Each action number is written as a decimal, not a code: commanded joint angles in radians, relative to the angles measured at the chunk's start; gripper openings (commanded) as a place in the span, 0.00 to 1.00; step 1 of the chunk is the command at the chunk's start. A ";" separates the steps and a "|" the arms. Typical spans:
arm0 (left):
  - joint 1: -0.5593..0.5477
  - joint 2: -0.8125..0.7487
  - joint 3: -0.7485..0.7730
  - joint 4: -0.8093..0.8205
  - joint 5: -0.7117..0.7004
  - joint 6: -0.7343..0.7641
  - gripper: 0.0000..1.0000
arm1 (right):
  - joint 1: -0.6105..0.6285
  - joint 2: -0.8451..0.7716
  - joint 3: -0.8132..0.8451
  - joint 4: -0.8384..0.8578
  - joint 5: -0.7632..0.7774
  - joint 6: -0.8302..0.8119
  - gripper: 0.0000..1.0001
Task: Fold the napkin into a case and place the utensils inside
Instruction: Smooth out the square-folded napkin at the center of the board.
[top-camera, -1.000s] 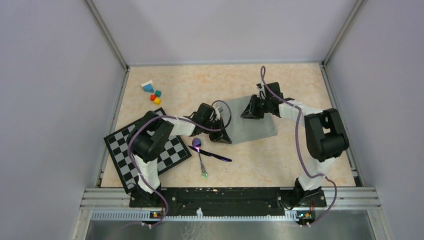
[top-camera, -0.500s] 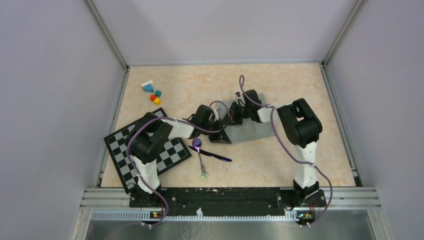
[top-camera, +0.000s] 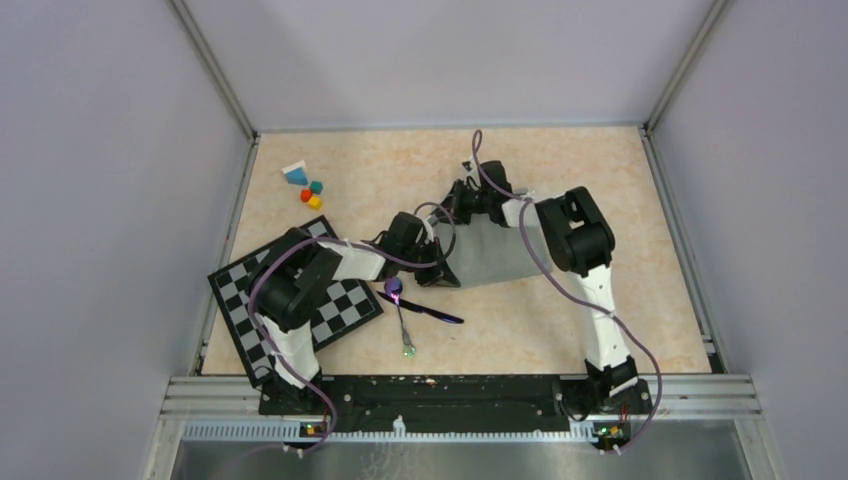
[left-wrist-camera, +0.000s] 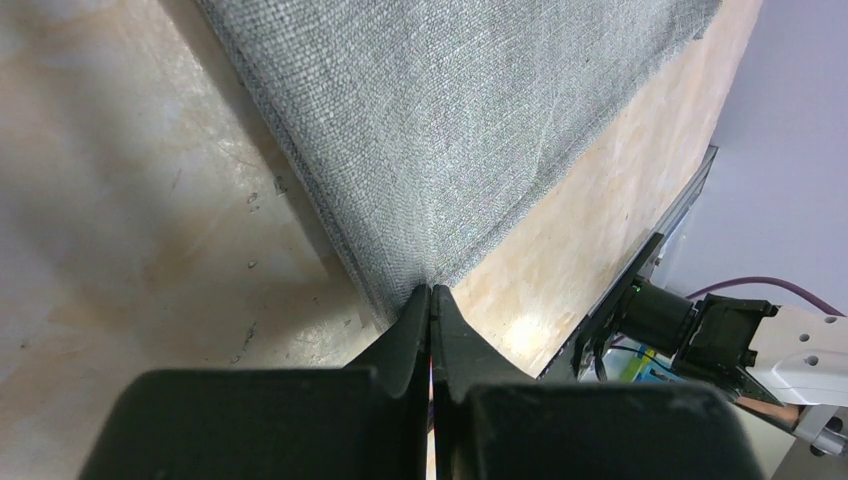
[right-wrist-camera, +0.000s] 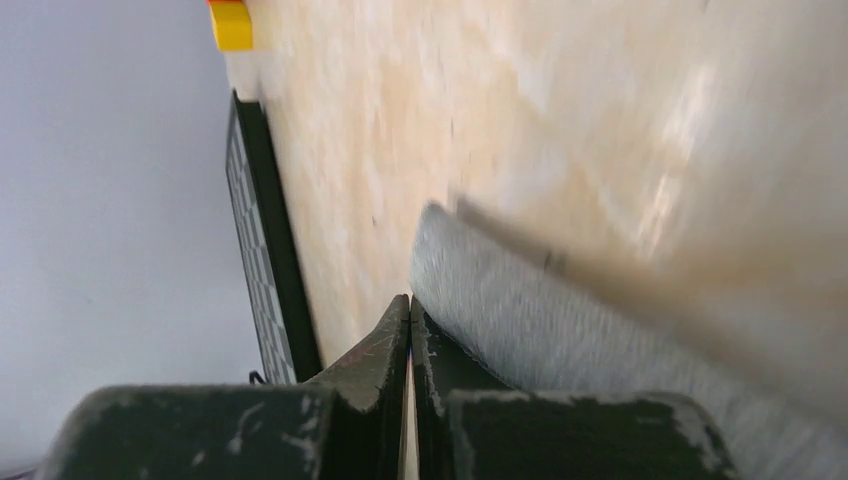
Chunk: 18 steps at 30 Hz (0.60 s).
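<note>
The grey-green napkin (top-camera: 497, 255) lies mid-table, its far left part lifted and drawn out of shape. My left gripper (top-camera: 447, 278) is shut on the napkin's near left corner; in the left wrist view the cloth (left-wrist-camera: 470, 110) runs down into the closed tips (left-wrist-camera: 431, 290). Over the far left corner, my right gripper (top-camera: 462, 203) is shut too, and in the blurred right wrist view the raised cloth edge (right-wrist-camera: 470, 290) curls against its tips (right-wrist-camera: 410, 300). The spoon (top-camera: 395, 289) and the dark stick-like utensil (top-camera: 425, 310) lie crossed on the table in front of the napkin.
A black-and-white checkered board (top-camera: 300, 305) sits at the near left, its edge (right-wrist-camera: 262, 250) also in the right wrist view. Small coloured blocks (top-camera: 308, 187) lie at the far left, a yellow one (right-wrist-camera: 231, 25) among them. Walls enclose the table.
The right arm swung left across the table and its gripper shut, dragging the napkin's far edge leftward. The left gripper closed fully and stayed at the near corner.
</note>
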 joint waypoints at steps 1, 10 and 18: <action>-0.005 0.007 -0.049 -0.100 -0.151 0.019 0.00 | -0.034 0.109 0.136 -0.007 0.026 -0.009 0.00; -0.024 -0.094 -0.045 -0.127 -0.165 -0.012 0.24 | -0.064 0.078 0.408 -0.295 -0.033 -0.145 0.33; -0.015 -0.203 0.124 -0.181 -0.155 0.006 0.50 | -0.184 -0.228 0.090 -0.300 -0.024 -0.229 0.48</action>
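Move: From the right hand, its shut fingers down on the napkin's left edge, the napkin's far left corner is about 4 cm straight ahead, the napkin's middle about 12 cm to the right and 5 cm back. The left hand's shut fingers are on the cloth by the near left corner, which is 2 cm to their left and 1 cm back. The knife's middle is about 8 cm left and 5 cm back of that hand, the spoon's 12 cm left and 8 cm back, both about 2 cm lower. Forward along the napkin's left edge the right hand sweeps its closed fingertips some 6 cm to the far left corner, then comes free, rising and swinging about 5 cm right as the fingers open about halfway. Meanwhile the left hand stays on the near left corner, then lifts about 3 cm straight up, also opening halfway. ##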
